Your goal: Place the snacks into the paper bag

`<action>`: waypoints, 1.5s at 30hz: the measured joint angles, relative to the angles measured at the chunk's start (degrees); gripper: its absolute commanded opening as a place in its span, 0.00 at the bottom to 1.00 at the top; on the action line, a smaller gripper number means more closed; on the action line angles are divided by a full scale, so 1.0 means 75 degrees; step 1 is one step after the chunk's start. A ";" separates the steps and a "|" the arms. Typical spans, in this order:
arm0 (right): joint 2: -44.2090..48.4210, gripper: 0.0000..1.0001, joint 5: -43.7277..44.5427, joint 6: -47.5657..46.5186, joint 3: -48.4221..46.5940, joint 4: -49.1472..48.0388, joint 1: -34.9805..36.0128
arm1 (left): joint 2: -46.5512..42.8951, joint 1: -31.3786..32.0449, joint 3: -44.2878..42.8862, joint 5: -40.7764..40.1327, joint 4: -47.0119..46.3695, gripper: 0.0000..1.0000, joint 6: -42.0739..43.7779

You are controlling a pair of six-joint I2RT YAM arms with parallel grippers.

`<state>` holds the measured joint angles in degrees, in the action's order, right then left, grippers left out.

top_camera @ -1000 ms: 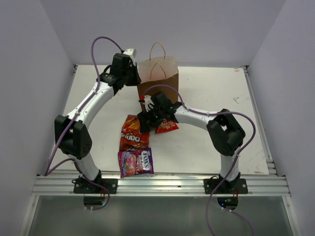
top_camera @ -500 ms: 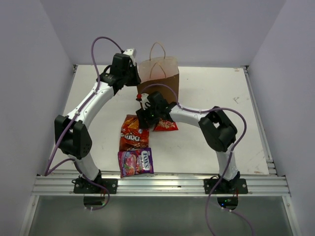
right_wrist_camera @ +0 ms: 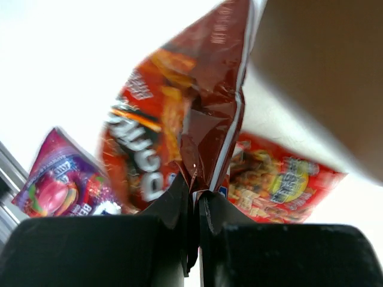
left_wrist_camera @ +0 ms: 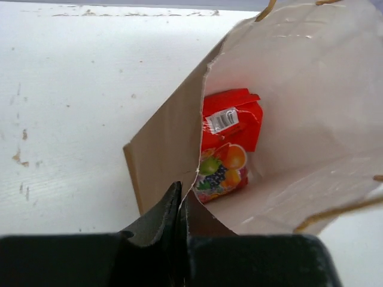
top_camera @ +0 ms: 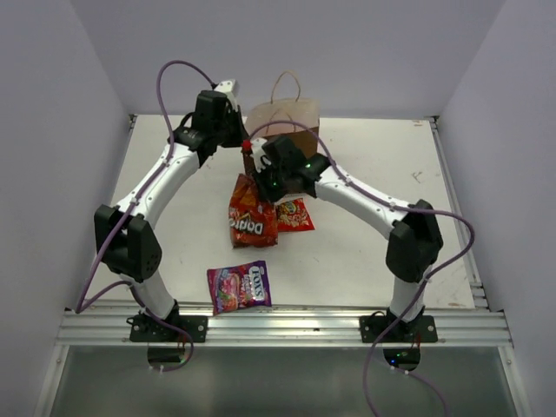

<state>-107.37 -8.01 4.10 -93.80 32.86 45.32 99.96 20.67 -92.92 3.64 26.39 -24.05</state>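
The brown paper bag (top_camera: 287,129) stands upright at the back of the table. My left gripper (top_camera: 233,132) is shut on the bag's left rim (left_wrist_camera: 179,149), and the bag's mouth is open. The red candy packet (left_wrist_camera: 228,142) lies inside the bag. My right gripper (top_camera: 257,167) is shut on the top edge of the Doritos bag (top_camera: 252,215), which hangs in the air in front of the paper bag; the Doritos bag also shows in the right wrist view (right_wrist_camera: 170,113). The small red-orange packet (top_camera: 295,215) and the purple-pink packet (top_camera: 239,287) lie on the table.
White walls enclose the table on the left, back and right. A metal rail (top_camera: 287,326) runs along the near edge between the arm bases. The right arm's forearm stretches over the table's middle right.
My right gripper closed on the Doritos bag and lifted it off the table, up and back toward the paper bag. My left gripper stayed on the bag's rim.
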 measured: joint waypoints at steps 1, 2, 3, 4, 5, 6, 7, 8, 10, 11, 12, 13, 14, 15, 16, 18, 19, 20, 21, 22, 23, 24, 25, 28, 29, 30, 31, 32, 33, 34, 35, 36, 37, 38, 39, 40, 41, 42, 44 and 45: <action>0.0221 0.00 0.0154 -0.0079 -0.0341 0.0353 -0.0015 | -0.0035 -0.0015 -0.0117 -0.0073 -0.0064 0.05 0.0090; 0.0356 0.00 0.0323 -0.0178 -0.0979 0.0720 -0.0026 | -0.0058 -0.0003 -0.0146 -0.0073 -0.0082 0.05 0.0143; 0.0423 0.00 0.0431 -0.0256 -0.1547 0.0880 -0.0035 | -0.0058 0.0009 -0.0146 -0.0096 -0.0067 0.05 0.0160; 0.0498 0.00 0.0647 -0.0382 -0.2270 0.0941 -0.0032 | -0.0035 0.0017 -0.0143 -0.0093 -0.0035 0.05 0.0178; 0.0574 0.00 0.0866 -0.0493 -0.2996 0.0947 -0.0032 | -0.0006 0.0017 -0.0143 -0.0093 -0.0026 0.05 0.0181; 0.0629 0.00 0.1078 -0.0618 -0.3657 0.0953 -0.0032 | 0.0006 0.0017 -0.0143 -0.0093 -0.0061 0.05 0.0175; 0.0694 0.00 0.1317 -0.0740 -0.4194 0.0906 -0.0032 | 0.0006 0.0009 -0.0143 -0.0102 -0.0061 0.05 0.0187; 0.0775 0.00 0.1556 -0.0845 -0.4634 0.0796 -0.0032 | 0.0009 0.0003 -0.0143 -0.0105 -0.0047 0.05 0.0210; 0.0874 0.00 0.1947 -0.1070 -0.5333 0.0405 -0.0052 | 0.0032 0.0012 -0.0143 -0.0096 -0.0029 0.05 0.0233; 0.0892 0.00 0.2124 -0.1160 -0.5560 0.0146 -0.0079 | 0.0044 0.0015 -0.0143 -0.0093 -0.0029 0.05 0.0271; 0.0889 0.00 0.2253 -0.1227 -0.5741 -0.0122 -0.0146 | 0.0052 0.0015 -0.0143 -0.0093 -0.0029 0.04 0.0286; 0.0863 0.00 0.2358 -0.1268 -0.5849 -0.0358 -0.0210 | 0.0052 0.0015 -0.0146 -0.0093 -0.0029 0.04 0.0291; 0.0810 0.00 0.2401 -0.1279 -0.5907 -0.0589 -0.0323 | 0.0052 0.0015 -0.0146 -0.0093 -0.0029 0.04 0.0291; 0.0743 0.00 0.2422 -0.1274 -0.5936 -0.0766 -0.0452 | 0.0052 0.0015 -0.0146 -0.0093 -0.0029 0.04 0.0297; 0.0635 0.00 0.2428 -0.1262 -0.5948 -0.1003 -0.0609 | 0.0055 0.0015 -0.0146 -0.0093 -0.0029 0.04 0.0303; 0.0291 0.00 0.2442 -0.1221 -0.5948 -0.1448 -0.0973 | 0.0055 0.0015 -0.0146 -0.0096 -0.0029 0.04 0.0315; 0.0085 0.00 0.2416 -0.1189 -0.5948 -0.1635 -0.1160 | 0.0055 0.0015 -0.0149 -0.0096 -0.0029 0.04 0.0315; -0.0140 0.00 0.2378 -0.1137 -0.5948 -0.1789 -0.1332 | 0.0055 0.0015 -0.0152 -0.0096 -0.0026 0.04 0.0315; -0.0385 0.00 0.2326 -0.1064 -0.5948 -0.1909 -0.1515 | 0.0055 0.0015 -0.0154 -0.0096 -0.0029 0.04 0.0315; -0.0609 0.00 0.2299 -0.1008 -0.5948 -0.1990 -0.1661 | 0.0055 0.0015 -0.0154 -0.0096 -0.0023 0.04 0.0315; -0.0825 0.00 0.2256 -0.0965 -0.5916 -0.2043 -0.1804 | 0.0058 0.0015 -0.0166 -0.0102 -0.0020 0.04 0.0315; -0.0997 0.00 0.2180 -0.0924 -0.5823 -0.2090 -0.1929 | 0.0058 0.0015 -0.0172 -0.0111 -0.0015 0.04 0.0315; -0.1093 0.00 0.2124 -0.0892 -0.5724 -0.2095 -0.2025 | 0.0058 0.0015 -0.0184 -0.0117 0.0000 0.04 0.0315; -0.1177 0.00 0.1923 -0.0804 -0.5030 -0.2142 -0.2308 | 0.0061 0.0015 -0.0201 -0.0146 0.0029 0.04 0.0315; -0.1137 0.00 0.1880 -0.0787 -0.4739 -0.2226 -0.2363 | 0.0064 0.0015 -0.0213 -0.0154 0.0052 0.04 0.0312; -0.1084 0.00 0.1810 -0.0761 -0.4438 -0.2317 -0.2404 | 0.0076 0.0015 -0.0242 -0.0160 0.0067 0.04 0.0312; -0.0988 0.00 0.1728 -0.0743 -0.4080 -0.2407 -0.2419 | 0.0093 0.0015 -0.0271 -0.0178 0.0082 0.04 0.0312; -0.0854 0.00 0.1670 -0.0731 -0.3684 -0.2471 -0.2425 | 0.0122 0.0015 -0.0312 -0.0184 0.0099 0.04 0.0312; -0.0664 0.00 0.1603 -0.0679 -0.3258 -0.2509 -0.2419 | 0.0157 0.0015 -0.0353 -0.0189 0.0117 0.04 0.0309; -0.0472 0.00 0.1515 -0.0641 -0.2865 -0.2538 -0.2407 | 0.0192 0.0015 -0.0388 -0.0189 0.0128 0.04 0.0306; -0.0256 0.00 0.1460 -0.0603 -0.2492 -0.2553 -0.2393 | 0.0224 0.0015 -0.0417 -0.0192 0.0128 0.04 0.0300; -0.0085 0.00 0.1396 -0.0586 -0.2229 -0.2544 -0.2393 | 0.0251 0.0015 -0.0434 -0.0189 0.0125 0.04 0.0291; 0.0114 0.00 0.1329 -0.0554 -0.1961 -0.2553 -0.2375 | 0.0274 0.0015 -0.0449 -0.0189 0.0128 0.04 0.0286; 0.0300 0.00 0.1285 -0.0542 -0.1743 -0.2565 -0.2361 | 0.0289 0.0015 -0.0460 -0.0184 0.0119 0.04 0.0280; 0.0507 0.11 0.1180 -0.0536 -0.1515 -0.2608 -0.2358 | 0.0303 0.0015 -0.0472 -0.0181 0.0117 0.04 0.0280; 0.0694 0.25 0.1096 -0.0516 -0.1332 -0.2611 -0.2355 | 0.0318 0.0015 -0.0481 -0.0172 0.0119 0.04 0.0274; 0.0854 0.36 0.1011 -0.0469 -0.1198 -0.2620 -0.2352 | 0.0332 0.0015 -0.0487 -0.0166 0.0117 0.04 0.0268; 0.0988 0.56 0.0886 -0.0431 -0.1096 -0.2620 -0.2352 | 0.0347 0.0017 -0.0501 -0.0143 0.0117 0.03 0.0259; 0.1160 0.65 0.0664 -0.0425 -0.0997 -0.2643 -0.2352 | 0.0382 0.0020 -0.0527 -0.0137 0.0117 0.03 0.0251; 0.1233 0.67 0.0589 -0.0396 -0.0973 -0.2655 -0.2349 | 0.0405 0.0020 -0.0542 -0.0137 0.0111 0.03 0.0227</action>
<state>-98.13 -3.60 1.13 -101.10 12.95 27.70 103.00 20.82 -96.99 2.61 27.22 -22.35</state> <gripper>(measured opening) 0.620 0.038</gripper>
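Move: The right hand already holds the orange Doritos bag; the paper bag's mouth, where it is bound, lies about 17 cm ahead of this hand, 7 cm to its right and 7 cm above. The small red snack lies about 6 cm right and 1 cm ahead, the purple snack some 20 cm back and 9 cm left, both 13 cm below. From the left hand, pinching the rim, the mouth's middle is about 5 cm ahead and 9 cm right, level with it. Keeping its pinch on the Doritos, the right hand swings them up fast by about 40 cm, drifting right and tipping its fingers up some 50 degrees, then carries them forward over the paper bag's mouth. It sinks about 20 cm, draws back slightly, and opens to let go. The left hand keeps pinching the rim. ##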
